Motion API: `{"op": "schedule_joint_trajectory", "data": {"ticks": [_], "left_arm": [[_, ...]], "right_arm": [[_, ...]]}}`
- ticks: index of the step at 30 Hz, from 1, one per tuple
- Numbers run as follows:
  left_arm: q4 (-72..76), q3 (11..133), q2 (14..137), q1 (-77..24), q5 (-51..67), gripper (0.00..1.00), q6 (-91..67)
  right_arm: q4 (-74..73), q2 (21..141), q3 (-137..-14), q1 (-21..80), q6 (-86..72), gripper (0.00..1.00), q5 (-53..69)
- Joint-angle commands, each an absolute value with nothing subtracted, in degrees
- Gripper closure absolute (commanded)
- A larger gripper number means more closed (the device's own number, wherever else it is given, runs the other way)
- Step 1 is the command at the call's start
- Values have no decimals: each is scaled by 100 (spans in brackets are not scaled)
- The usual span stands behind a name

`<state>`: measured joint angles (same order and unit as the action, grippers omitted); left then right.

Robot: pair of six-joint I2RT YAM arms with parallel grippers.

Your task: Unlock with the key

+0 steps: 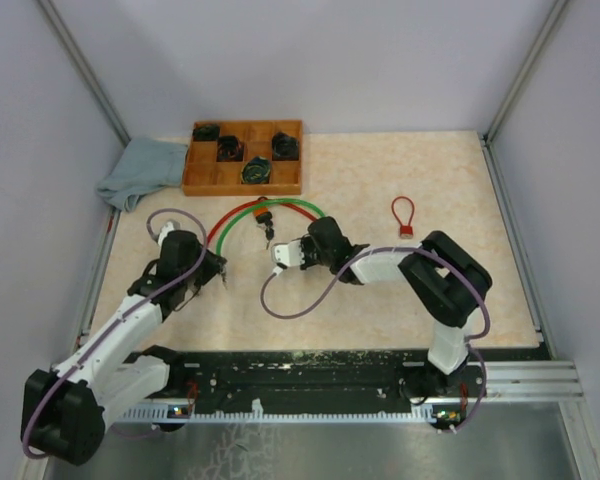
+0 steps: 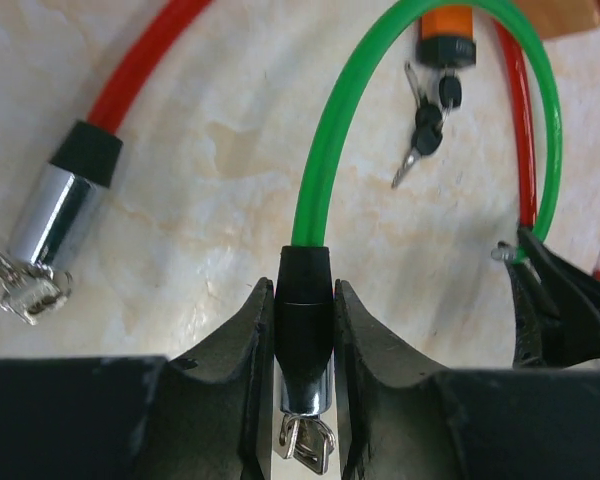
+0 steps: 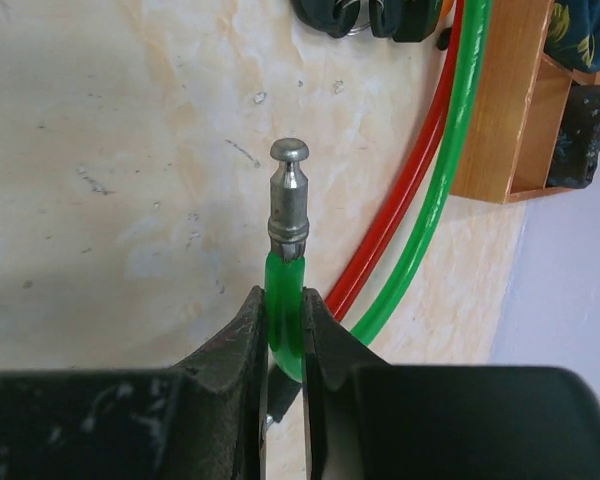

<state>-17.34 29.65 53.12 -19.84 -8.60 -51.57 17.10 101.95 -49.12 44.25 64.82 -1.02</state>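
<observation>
A green cable lock (image 1: 298,204) arcs across the table, and each of its ends is in one of my grippers. My left gripper (image 2: 305,295) is shut on its black and chrome barrel (image 2: 305,330). A silver key (image 2: 308,442) sticks out of the barrel's near end, between the fingers. My right gripper (image 3: 283,300) is shut on the cable's other end, just behind the bare metal pin (image 3: 289,195). The pin is out of the barrel. From above, the left gripper (image 1: 218,268) and right gripper (image 1: 278,257) are a short way apart.
A red cable lock (image 2: 130,70) lies alongside, with a key ring on its chrome barrel (image 2: 60,205). An orange padlock (image 2: 448,28) with black keys (image 2: 428,125) lies under the arc. A wooden tray (image 1: 243,182), a blue-grey cloth (image 1: 140,172) and a small red lock (image 1: 403,215) are at the back.
</observation>
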Motion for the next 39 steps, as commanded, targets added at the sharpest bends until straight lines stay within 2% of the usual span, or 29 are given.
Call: {"op": "schedule_joint_trajectory", "data": {"ticks": [1,6,14,15,19,22,25,33,36,39], "left_arm": [[-1246,2818,5294,-1673,-1633,100,-5101],[-877,2635,5281,-1595,-1891,98,-5037],[-967,2604,5871,-1453,-2198,77,-5154],[-969,2614,5878,-1439,-2191,73,-5152],[-1131,2724,5742,-1424,-2231,42,-5113],[-1362,2810,5461,-1424,-2396,26,-5062],[-1371,2717,5050,-1419,-2460,19,-4994],[-793,2517,4576,-1797,-1863,11,-4141],[-512,2413,4557,-1963,-1667,1,-3965],[-293,2376,4560,-2099,-1457,0,-3784]], "right_arm": [[1741,10445,-5412,4183,6517,84,-749],[1552,10069,-5177,4183,6018,63,-807],[848,8633,-4684,4184,4508,48,-907],[750,8464,-4644,4184,4260,45,-920],[564,7869,-4557,4055,3099,37,-945],[268,7629,-4675,3721,1995,34,-960],[-138,7634,-4928,3211,1091,33,-1002],[-1165,8192,-5537,2165,-304,33,-1226],[-1186,8345,-5542,1722,-556,32,-1012],[-1236,8586,-5634,1368,-693,32,-918]]}}
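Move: The right hand, holding the green lock's tip, has the small red cable lock about 23 cm to its right, nearly level ahead, 3 cm lower; the red plug lies 4 cm right and 2 cm back, the orange padlock 13 cm left and 4 cm ahead. The left hand's lay-down spot for the green barrel is 5 cm left, 2 cm ahead, 4 cm down; the red barrel lies 11 cm left, 2 cm ahead. Right frees the tip, swings about 20 cm right towards the red cable lock; left lowers the barrel leftward, opens. ##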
